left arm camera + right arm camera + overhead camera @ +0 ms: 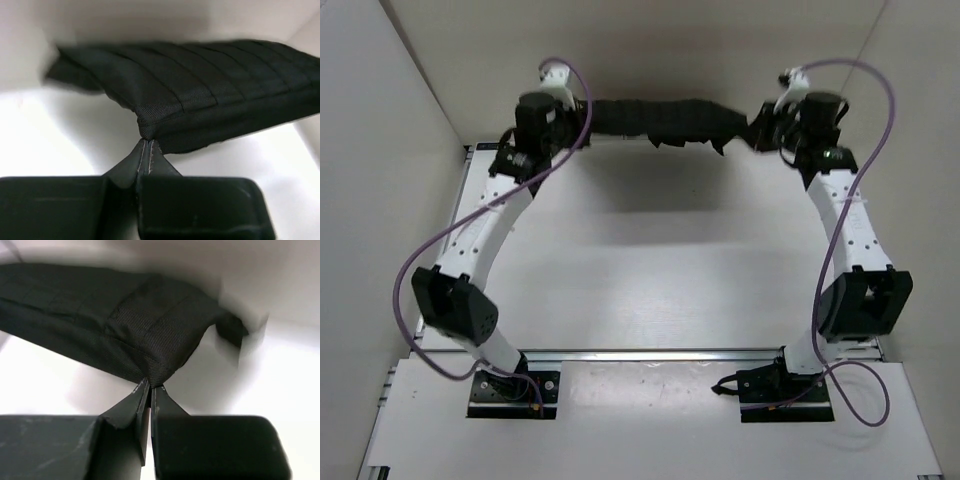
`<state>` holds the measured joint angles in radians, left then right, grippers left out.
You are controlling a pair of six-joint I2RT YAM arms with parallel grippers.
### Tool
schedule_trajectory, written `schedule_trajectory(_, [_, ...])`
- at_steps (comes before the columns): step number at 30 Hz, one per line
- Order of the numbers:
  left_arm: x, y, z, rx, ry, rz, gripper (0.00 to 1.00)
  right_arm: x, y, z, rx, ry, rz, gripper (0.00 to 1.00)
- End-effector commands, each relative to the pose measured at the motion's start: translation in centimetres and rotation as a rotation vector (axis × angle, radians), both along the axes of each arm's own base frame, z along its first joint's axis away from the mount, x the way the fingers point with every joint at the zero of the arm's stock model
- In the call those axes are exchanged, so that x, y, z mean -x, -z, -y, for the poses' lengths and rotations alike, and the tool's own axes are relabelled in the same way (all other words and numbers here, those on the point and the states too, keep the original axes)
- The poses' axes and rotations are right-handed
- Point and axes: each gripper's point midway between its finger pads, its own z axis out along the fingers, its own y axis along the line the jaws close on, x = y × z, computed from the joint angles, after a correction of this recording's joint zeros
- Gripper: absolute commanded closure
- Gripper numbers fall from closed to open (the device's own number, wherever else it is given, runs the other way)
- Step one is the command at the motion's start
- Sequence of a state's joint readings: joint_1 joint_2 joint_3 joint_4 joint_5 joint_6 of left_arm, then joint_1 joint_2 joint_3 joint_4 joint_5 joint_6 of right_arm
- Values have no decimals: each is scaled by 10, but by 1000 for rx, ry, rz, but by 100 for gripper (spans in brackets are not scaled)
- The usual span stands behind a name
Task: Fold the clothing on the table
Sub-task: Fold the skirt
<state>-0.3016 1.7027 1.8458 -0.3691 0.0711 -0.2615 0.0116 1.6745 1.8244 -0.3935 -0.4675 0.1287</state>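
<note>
The clothing (665, 120), a black pleated garment, hangs stretched in a band between my two grippers near the far side of the table (660, 280), lifted off it with its shadow below. My left gripper (575, 115) is shut on the clothing's left corner; in the left wrist view the clothing (200, 95) runs up and right from the pinched tips of the left gripper (146, 141). My right gripper (760, 128) is shut on the right corner; in the right wrist view the clothing (125, 325) spreads up and left from the right gripper (151, 385).
White walls stand close behind and on both sides of the table. A metal rail (660, 354) crosses the near edge in front of the arm bases. Purple cables (415, 270) loop out beside each arm.
</note>
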Motion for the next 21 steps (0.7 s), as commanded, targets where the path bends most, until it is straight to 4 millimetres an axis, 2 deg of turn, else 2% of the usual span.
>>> schedule_trajectory(1, [47, 131, -25, -211, -68, -273, 100, 48, 130, 20, 67, 55, -279, 100])
schedule_trajectory(2, [78, 166, -33, -244, -69, -349, 100, 64, 149, 9, 73, 24, -320, 100])
schedule_trajectory(3, [101, 158, -32, -224, -61, -332, 100, 97, 181, 2, 78, 22, -399, 100])
schedule_trajectory(4, [132, 200, -29, -268, -32, -428, 100, 131, 206, -1, 73, 14, -464, 100])
schedule_trajectory(5, [168, 217, -32, -266, -22, -476, 100, 153, 217, -10, 56, -2, -518, 100])
schedule_trajectory(6, [185, 207, -33, -225, -23, -458, 100, 181, 229, -15, 42, -8, -553, 100])
schedule_trajectory(7, [207, 225, -37, -231, -13, -520, 100, 207, 236, -18, 14, -9, -594, 100])
schedule_trajectory(8, [226, 223, -40, -195, -4, -548, 100, 224, 240, -25, 2, -34, -629, 100])
schedule_trajectory(10, [236, 214, -47, -154, -14, -569, 100, 244, 225, -33, -62, -50, -625, 100])
schedule_trajectory(11, [233, 208, -52, -160, -29, -561, 100, 246, 221, -35, -81, -65, -617, 100])
schedule_trajectory(13, [220, 215, -54, -182, -48, -578, 100, 235, 221, -33, -75, -70, -613, 100])
schedule_trajectory(14, [203, 207, -57, -164, -69, -547, 100, 224, 226, -29, -63, -64, -627, 100])
schedule_trajectory(15, [189, 207, -50, -165, -49, -547, 100, 213, 222, -27, -73, -59, -615, 100])
schedule_trajectory(16, [176, 222, -52, -180, -62, -594, 100, 197, 227, -24, -63, -60, -627, 99])
schedule_trajectory(17, [160, 210, -50, -164, -63, -563, 100, 183, 231, -25, -66, -55, -651, 100])
schedule_trajectory(20, [110, 237, -34, -193, -42, -625, 100, 147, 244, -25, -81, -51, -670, 100])
schedule_trajectory(21, [93, 228, -30, -190, -39, -602, 100, 134, 249, -24, -73, -39, -674, 100])
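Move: Both grippers already hold the waistband corners of the skirt, high over the far part of the table. Aim for the bare table between the arms: its middle lies about 18 cm back, 11 cm right and 34 cm below the left hand, or 18 cm back, 15 cm left and 34 cm below the right hand. The skirt's body hangs from both hands, its middle some 4 cm ahead and 9 cm below, 13 cm inward from each. The right gripper is about 26 cm right of the left, level with it. Keep both grippers shut on the waistband corners and whip them together back towards the bases and down, about 25 cm each way, pitching the fingers some 40 degrees downward. Then turn back forward about 10 cm, rising slightly, so both hands end still well above the table with the waistband stretched between them. ##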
